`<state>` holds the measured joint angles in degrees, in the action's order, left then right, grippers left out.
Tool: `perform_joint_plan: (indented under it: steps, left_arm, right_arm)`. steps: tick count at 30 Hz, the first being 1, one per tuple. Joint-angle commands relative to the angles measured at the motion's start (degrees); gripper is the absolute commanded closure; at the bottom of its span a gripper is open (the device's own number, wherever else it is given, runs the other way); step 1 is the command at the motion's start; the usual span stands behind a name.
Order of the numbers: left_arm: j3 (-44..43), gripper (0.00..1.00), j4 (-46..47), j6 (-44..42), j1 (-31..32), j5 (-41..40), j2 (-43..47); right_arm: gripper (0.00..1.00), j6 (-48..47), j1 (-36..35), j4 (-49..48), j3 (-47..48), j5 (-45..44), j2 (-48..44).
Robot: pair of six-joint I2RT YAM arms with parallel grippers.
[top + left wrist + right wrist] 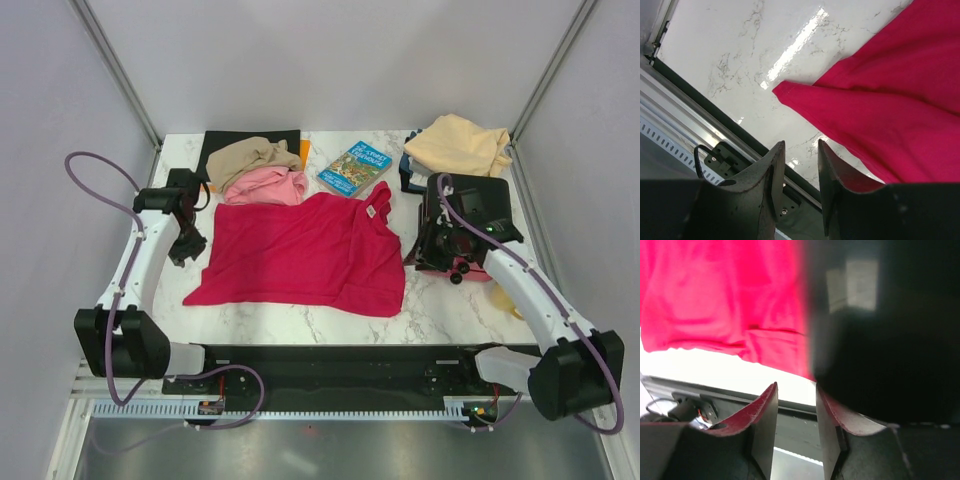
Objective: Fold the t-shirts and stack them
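Observation:
A crimson red t-shirt (300, 255) lies spread flat in the middle of the marble table (450, 310). Behind it a pink t-shirt (265, 186) and a tan-brown t-shirt (250, 156) sit crumpled together. A pale peach-cream t-shirt (458, 145) is bunched at the back right. My left gripper (185, 248) hovers just off the red shirt's left edge, open and empty (800, 145), with a corner of the red shirt (890, 115) ahead of it. My right gripper (432, 255) stands by the shirt's right edge, open and empty (796, 387), with red cloth (715, 295) beyond its fingers.
A flat black mat (218, 145) lies under the tan shirt at the back left. A blue illustrated book (355, 167) rests at the back centre. A black object (480, 200) sits behind my right wrist and blurs the right wrist view (880, 340). The table's front rail (700, 135) is close.

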<state>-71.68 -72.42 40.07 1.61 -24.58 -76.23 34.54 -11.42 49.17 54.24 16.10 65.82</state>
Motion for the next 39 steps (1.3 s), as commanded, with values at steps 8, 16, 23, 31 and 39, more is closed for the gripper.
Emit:
perform_joint_plan:
  steps: [8,16,23,31,39]
  left_arm:
    - [-7.42,0.6,3.08,-5.97,-0.29,3.75,-4.54]
    - [-6.98,0.6,3.87,-7.11,-0.29,3.75,-4.45]
    - [-6.54,0.6,7.03,-8.25,-0.29,7.17,-5.95]
    - [-8.39,0.59,7.65,-10.19,-0.29,7.97,-6.92]
    - [-8.83,0.6,7.65,-11.69,-0.29,8.32,-6.65]
  right_arm:
    - [0.54,2.89,-15.38,-10.05,7.99,-4.84,12.14]
    - [0.56,5.53,-15.47,-9.62,7.37,-8.99,6.95]
    - [0.56,3.96,-20.56,-13.3,9.3,-4.76,12.3]
    - [0.56,-1.75,-24.44,-11.55,18.35,-9.24,26.36]
    - [0.56,-6.77,-26.19,-7.34,24.85,-10.12,38.23]
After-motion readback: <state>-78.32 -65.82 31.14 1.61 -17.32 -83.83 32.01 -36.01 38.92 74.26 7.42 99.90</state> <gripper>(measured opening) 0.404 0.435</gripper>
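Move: Nearly straight below the right hand runs the red t-shirt's right edge; the shirt's middle is about 26 cm to that hand's left, 9 cm ahead and 15 cm down. The black drawer box stands some 15 cm to the right hand's right and 11 cm farther out, its middle 9 cm lower. From the left hand, the shirt's middle lies about 27 cm right, 9 cm ahead and 17 cm below. Sweeping left off the black box side and in over the right part of the red t-shirt, the empty right hand travels about 14 cm left with a short hesitation midway, then reaches some 5 cm forward and sinks as much, turning about 20 degrees counter-clockwise. The left hand drifts about 5 cm forward at its height, along the shirt's left side. Both grippers stay part-open. ##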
